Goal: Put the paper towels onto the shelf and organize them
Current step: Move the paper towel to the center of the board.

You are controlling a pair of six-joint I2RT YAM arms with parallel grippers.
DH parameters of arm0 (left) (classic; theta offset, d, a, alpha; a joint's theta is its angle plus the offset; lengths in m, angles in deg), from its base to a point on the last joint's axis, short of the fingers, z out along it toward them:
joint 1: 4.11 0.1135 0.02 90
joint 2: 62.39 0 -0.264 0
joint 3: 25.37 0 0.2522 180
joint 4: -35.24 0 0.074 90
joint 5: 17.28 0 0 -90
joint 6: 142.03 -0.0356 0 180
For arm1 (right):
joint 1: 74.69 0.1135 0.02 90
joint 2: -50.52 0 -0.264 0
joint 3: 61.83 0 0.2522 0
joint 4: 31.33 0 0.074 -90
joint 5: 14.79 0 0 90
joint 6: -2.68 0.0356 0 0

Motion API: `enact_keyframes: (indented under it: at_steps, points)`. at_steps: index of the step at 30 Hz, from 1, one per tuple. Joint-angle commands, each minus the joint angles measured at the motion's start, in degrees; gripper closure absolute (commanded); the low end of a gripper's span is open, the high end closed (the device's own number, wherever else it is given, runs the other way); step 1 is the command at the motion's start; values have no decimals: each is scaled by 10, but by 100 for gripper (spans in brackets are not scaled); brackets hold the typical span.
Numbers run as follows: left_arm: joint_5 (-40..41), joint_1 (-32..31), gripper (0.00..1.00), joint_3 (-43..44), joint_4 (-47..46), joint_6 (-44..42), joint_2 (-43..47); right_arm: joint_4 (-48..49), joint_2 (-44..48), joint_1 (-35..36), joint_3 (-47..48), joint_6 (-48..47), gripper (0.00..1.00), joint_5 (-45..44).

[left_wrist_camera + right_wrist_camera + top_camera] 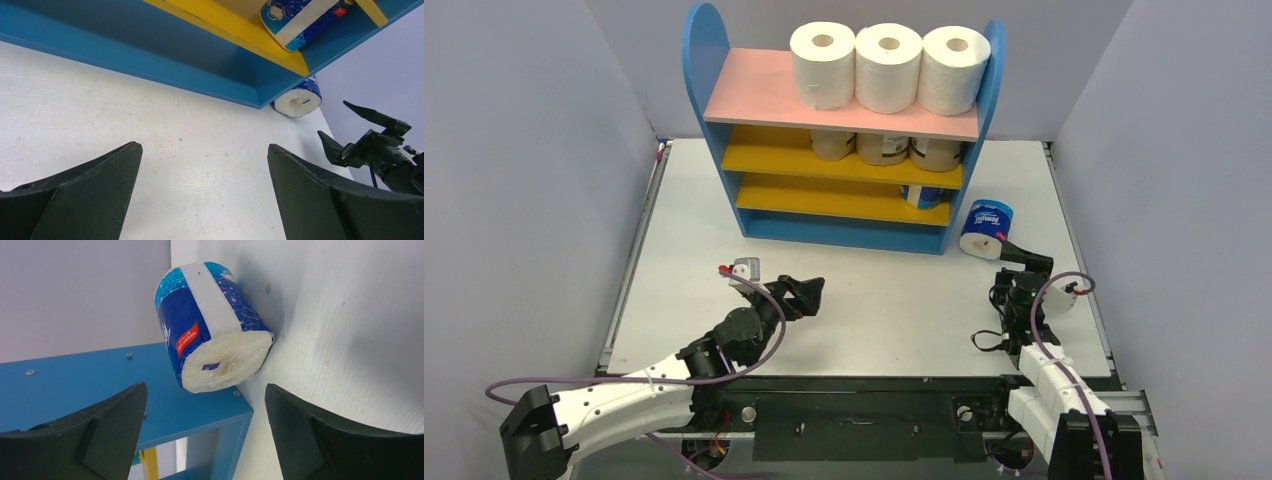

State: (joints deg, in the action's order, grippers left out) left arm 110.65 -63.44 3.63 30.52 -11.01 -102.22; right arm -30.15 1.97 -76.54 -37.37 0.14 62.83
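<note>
The shelf (707, 60) holds three white paper towels (887, 66) on its pink top board, and three tan ones (883, 148) on the upper yellow board. A blue-and-white roll (921, 195) lies on the lower yellow board, also seen in the left wrist view (300, 20). Another blue-and-white roll (986, 229) (212, 347) (298, 98) lies on the table against the shelf's right end. My right gripper (1016, 266) (205, 386) is open just short of this roll, nothing between its fingers. My left gripper (814, 297) (203, 146) hangs open and empty over bare table, in front of the shelf.
The shelf's blue side panel (100, 385) fills the lower left of the right wrist view, close beside the roll. Grey walls enclose the white table (684, 250) on three sides. My right gripper (332, 118) shows at the right of the left wrist view.
</note>
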Motion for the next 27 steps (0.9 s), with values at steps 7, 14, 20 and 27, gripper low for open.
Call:
enact_keyframes:
  at_steps: [7, 14, 20, 27]
  points:
    - [13, -3, 4, -13, -13, 10, 7, 238, -109, 13, -17, 111, 16, -5]
    - [15, -3, 3, -19, -5, 7, 28, 248, -157, 59, 13, 109, 16, -23]
    - [19, -3, 4, -23, 2, 4, 44, 255, -186, 65, 33, 98, 16, -37]
    - [25, -3, 4, -28, -3, 2, 43, 271, -239, 56, 69, 73, 24, -31]
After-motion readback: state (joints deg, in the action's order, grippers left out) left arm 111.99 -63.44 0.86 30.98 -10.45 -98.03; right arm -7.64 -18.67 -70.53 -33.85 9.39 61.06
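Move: On its side on the table, the blue-wrapped paper towel lies about 11 cm ahead of the right hand, 3 cm to its left and some 5 cm below. The shelf's near right corner is some 8 cm ahead of that hand and 12 cm left, down at table level; the roll already on the lower yellow board stands about 15 cm ahead and 17 cm left, at about hand height. From the left hand, the paper towel is roughly 20 cm ahead, 40 cm right and 12 cm below. Closing in on the near end of the blue-wrapped paper towel, the right hand goes forward about 5 cm, drifting some 3 cm left midway and rising slightly at the end. Its wrist rolls and tips the fingers up by about 10 degrees in all, while the fingers stay wide open, one above the other; no touch can be seen. ##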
